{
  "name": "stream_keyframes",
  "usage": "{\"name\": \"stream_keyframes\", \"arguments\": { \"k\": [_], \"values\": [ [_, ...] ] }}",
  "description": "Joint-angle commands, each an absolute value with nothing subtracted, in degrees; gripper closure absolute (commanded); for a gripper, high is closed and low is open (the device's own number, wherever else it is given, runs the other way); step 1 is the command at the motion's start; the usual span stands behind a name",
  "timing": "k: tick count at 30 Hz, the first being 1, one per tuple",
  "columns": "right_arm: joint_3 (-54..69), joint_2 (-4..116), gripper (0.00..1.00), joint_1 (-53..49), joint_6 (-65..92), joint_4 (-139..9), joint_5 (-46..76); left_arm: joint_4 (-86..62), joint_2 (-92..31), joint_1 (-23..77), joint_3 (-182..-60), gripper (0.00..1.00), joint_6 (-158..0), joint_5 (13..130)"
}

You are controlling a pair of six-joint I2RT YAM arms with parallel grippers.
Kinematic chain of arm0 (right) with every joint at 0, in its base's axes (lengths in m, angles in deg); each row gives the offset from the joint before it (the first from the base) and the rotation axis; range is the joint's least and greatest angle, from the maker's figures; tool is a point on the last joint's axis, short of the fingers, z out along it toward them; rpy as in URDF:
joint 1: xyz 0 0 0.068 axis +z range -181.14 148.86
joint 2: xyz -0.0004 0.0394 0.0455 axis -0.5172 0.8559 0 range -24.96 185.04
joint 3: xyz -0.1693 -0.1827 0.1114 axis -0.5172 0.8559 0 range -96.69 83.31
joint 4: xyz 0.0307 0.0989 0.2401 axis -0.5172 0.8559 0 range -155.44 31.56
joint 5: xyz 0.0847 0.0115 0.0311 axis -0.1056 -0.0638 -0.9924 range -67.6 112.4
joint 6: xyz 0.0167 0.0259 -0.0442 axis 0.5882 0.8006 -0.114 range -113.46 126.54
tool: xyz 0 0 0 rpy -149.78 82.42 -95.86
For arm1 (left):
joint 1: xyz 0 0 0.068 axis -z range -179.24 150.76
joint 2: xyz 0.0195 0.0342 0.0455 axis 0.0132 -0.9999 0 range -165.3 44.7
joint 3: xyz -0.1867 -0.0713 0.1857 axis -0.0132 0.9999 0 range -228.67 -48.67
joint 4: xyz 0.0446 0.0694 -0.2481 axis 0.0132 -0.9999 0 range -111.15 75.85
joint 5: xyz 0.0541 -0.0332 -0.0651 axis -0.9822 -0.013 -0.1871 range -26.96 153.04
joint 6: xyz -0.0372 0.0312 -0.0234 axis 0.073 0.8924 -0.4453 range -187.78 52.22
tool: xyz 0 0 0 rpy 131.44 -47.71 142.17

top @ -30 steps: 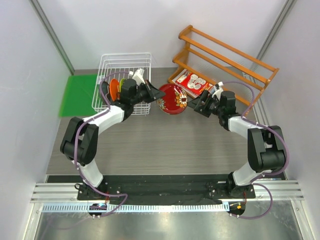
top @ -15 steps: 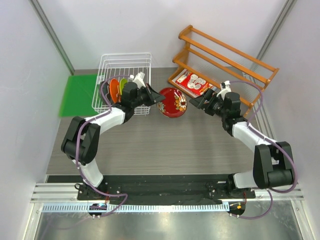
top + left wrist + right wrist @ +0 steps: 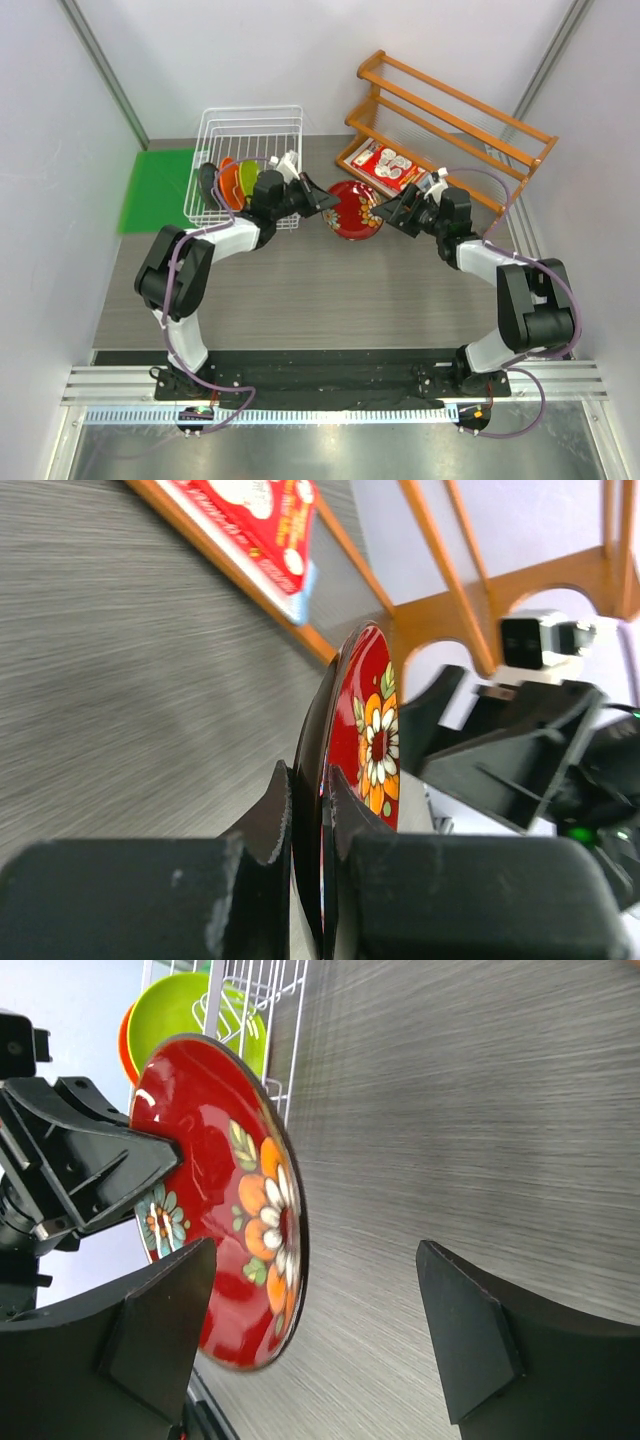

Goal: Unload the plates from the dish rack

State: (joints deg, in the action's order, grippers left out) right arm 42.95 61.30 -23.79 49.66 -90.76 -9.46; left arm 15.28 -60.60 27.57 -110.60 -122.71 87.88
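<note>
My left gripper (image 3: 320, 198) is shut on the rim of the dark red patterned plate (image 3: 356, 209) and holds it nearly flat above the table, right of the dish rack (image 3: 250, 128). In the left wrist view the fingers (image 3: 272, 805) pinch the plate (image 3: 372, 725). My right gripper (image 3: 391, 212) is open just right of the plate. In the right wrist view the plate (image 3: 215, 1210) reaches between my open fingers (image 3: 165, 1325), with a gap only on the right. The orange (image 3: 229, 180), lime green (image 3: 247, 177) and blue-grey (image 3: 208, 180) plates stand in the rack.
An orange-brown wooden slatted rack (image 3: 455, 110) stands at the back right with a red-and-white packet (image 3: 386, 165) on its bottom shelf. A green mat (image 3: 155, 188) lies left of the dish rack. Walls close in on both sides.
My left gripper has carried the red plate a little to the right and nearer. My right gripper has closed in on the plate's right rim, still open.
</note>
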Motion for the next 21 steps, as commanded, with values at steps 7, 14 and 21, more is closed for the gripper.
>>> {"name": "stream_keyframes", "arguments": {
  "k": [7, 14, 21],
  "values": [
    [43.4, 65.9, 0.71, -22.4, 54.6, -104.3, -14.4, 26.7, -61.4, 29.3, -111.1, 1.0, -126.8, 90.8],
    [43.5, 60.3, 0.99, -22.8, 48.5, -94.1, -7.9, 22.9, -59.6, 29.2, -110.0, 0.9, -123.2, 90.7],
    [42.4, 51.7, 0.99, -25.3, 41.0, -76.0, 1.7, 14.0, -53.9, 28.3, -107.8, 0.27, -111.3, 86.0]
  ]
}}
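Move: My left hand already pinches the red plate by its left rim, the plate's middle lying about 4 cm to the right of that hand and 2 cm back. For my open right hand the plate's middle is some 8 cm to the left, 1 cm back and about level in height. The red box lies roughly 12 cm ahead of my right hand, 1 cm right and 10 cm lower; the green plate in the dish rack is around 32 cm left, 5 cm ahead and 8 cm lower. I slide my right hand about 2 cm left so its open fingers straddle the red plate's right rim, while my left hand eases it some 1.5 cm right to meet them. My right fingers shut on the rim; then I open my left fingers about halfway to let go, as my right hand draws back right, a little back and up. ##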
